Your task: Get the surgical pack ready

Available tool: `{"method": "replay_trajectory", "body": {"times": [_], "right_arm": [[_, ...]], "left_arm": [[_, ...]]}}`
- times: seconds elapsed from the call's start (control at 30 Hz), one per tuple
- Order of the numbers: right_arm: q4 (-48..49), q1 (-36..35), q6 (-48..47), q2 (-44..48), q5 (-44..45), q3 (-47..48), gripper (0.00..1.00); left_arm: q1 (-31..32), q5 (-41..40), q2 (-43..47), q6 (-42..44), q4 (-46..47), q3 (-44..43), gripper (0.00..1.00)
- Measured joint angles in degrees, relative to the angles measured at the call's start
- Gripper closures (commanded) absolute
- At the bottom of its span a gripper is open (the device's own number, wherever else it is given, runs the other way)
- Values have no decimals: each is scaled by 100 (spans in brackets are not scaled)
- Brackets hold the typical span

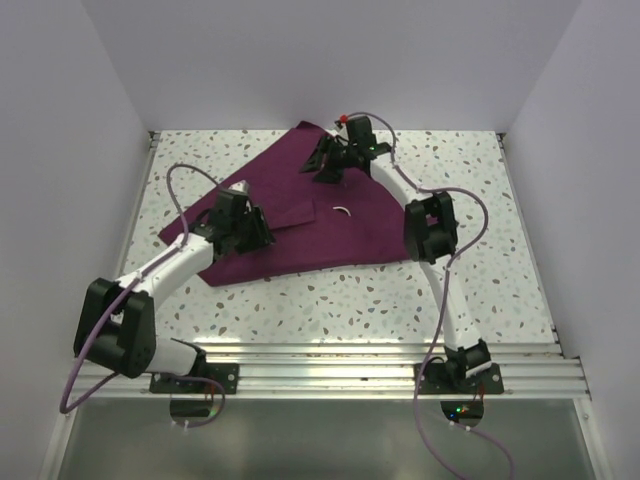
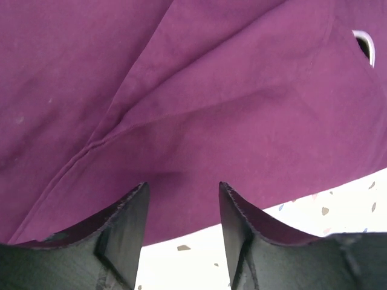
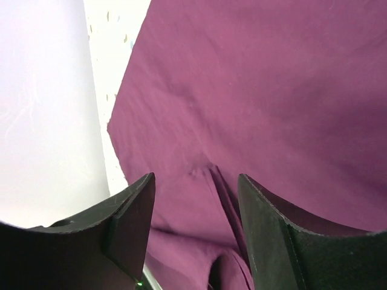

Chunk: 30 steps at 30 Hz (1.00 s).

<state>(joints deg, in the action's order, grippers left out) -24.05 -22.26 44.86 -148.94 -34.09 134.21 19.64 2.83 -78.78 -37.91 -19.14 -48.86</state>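
The surgical pack (image 1: 330, 240) is a dark purple cloth lying partly folded into a rough triangle on the speckled table (image 1: 480, 200). A small metal loop (image 1: 343, 210) pokes out of a fold near the cloth's middle, and it also shows as the metal loop (image 2: 364, 45) in the left wrist view. My left gripper (image 1: 255, 230) hangs open over the cloth's left part, by its near edge. Nothing sits between the left gripper (image 2: 183, 190) fingers. My right gripper (image 1: 325, 165) is open above the far corner. Under the right gripper (image 3: 196, 181) a raised pleat of purple cloth (image 3: 254, 90) runs.
White walls enclose the table on the left, the back (image 3: 42, 109) and the right. An aluminium rail (image 1: 380, 360) with both arm bases runs along the near edge. Purple cables (image 1: 190, 175) loop off both arms. Bare speckled surface (image 2: 338, 205) shows beside the cloth.
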Motion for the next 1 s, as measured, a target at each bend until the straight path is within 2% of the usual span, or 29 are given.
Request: {"method": "replay_trajectory", "body": {"times": [0.1,0.17,0.2,0.23,0.3,0.33,0.37,0.67,1.0], "right_arm": [[-195,114,-297,109,109,31,39],[-343,181,-514,450,310,-463,39],[-398,216,-616,721,446,-846,39],[-498,240,-693,942,544,-1165,39],[-555,282,-848,1611,778,-2085,38],[-619,295,-905,1912,859,-2424,38],[-651,295,-957,2175,920,-2693,38],[-573,435,-1237,3952,1211,-4382,38],[-566,1224,-1491,4649,1279,-5473,38]], "left_arm": [[0,39,-385,61,-26,-396,44],[0,111,-638,138,28,-737,52],[0,144,-743,164,31,-898,59],[0,166,-833,197,17,-1027,71],[0,227,-1062,240,66,-1303,80],[0,262,-1156,258,120,-1373,93],[0,297,-1226,254,166,-1394,100],[15,697,-1578,280,184,-1397,100],[33,876,-2124,319,66,-1593,100]]}}
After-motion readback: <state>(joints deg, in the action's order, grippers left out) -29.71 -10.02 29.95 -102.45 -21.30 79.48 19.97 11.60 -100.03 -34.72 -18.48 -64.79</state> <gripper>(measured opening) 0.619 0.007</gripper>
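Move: The folded cloth edge over the covered tray lies about 5 cm ahead of the left hand, 5 cm to its right and some 4 cm lower; the flap's far tip is about 9 cm ahead and 12 cm right. The tray's bare white rim shows roughly 9 cm ahead and 19 cm right. From the right hand, the cloth's right corner is about 16 cm back and 34 cm right, the rim some 10 cm back and 7 cm right, all lower. Reach the left gripper about 6 cm forward and a little right, rising slightly while shutting its half-open fingers empty; then lower the closed tips some 4 cm onto the cloth fold, drifting right. Meanwhile swing the open right gripper away from the far side of the cloth, about 20 cm right and 13 cm back, past the exposed rim towards the cloth's right corner, rolling its left side down about 20 degrees. ##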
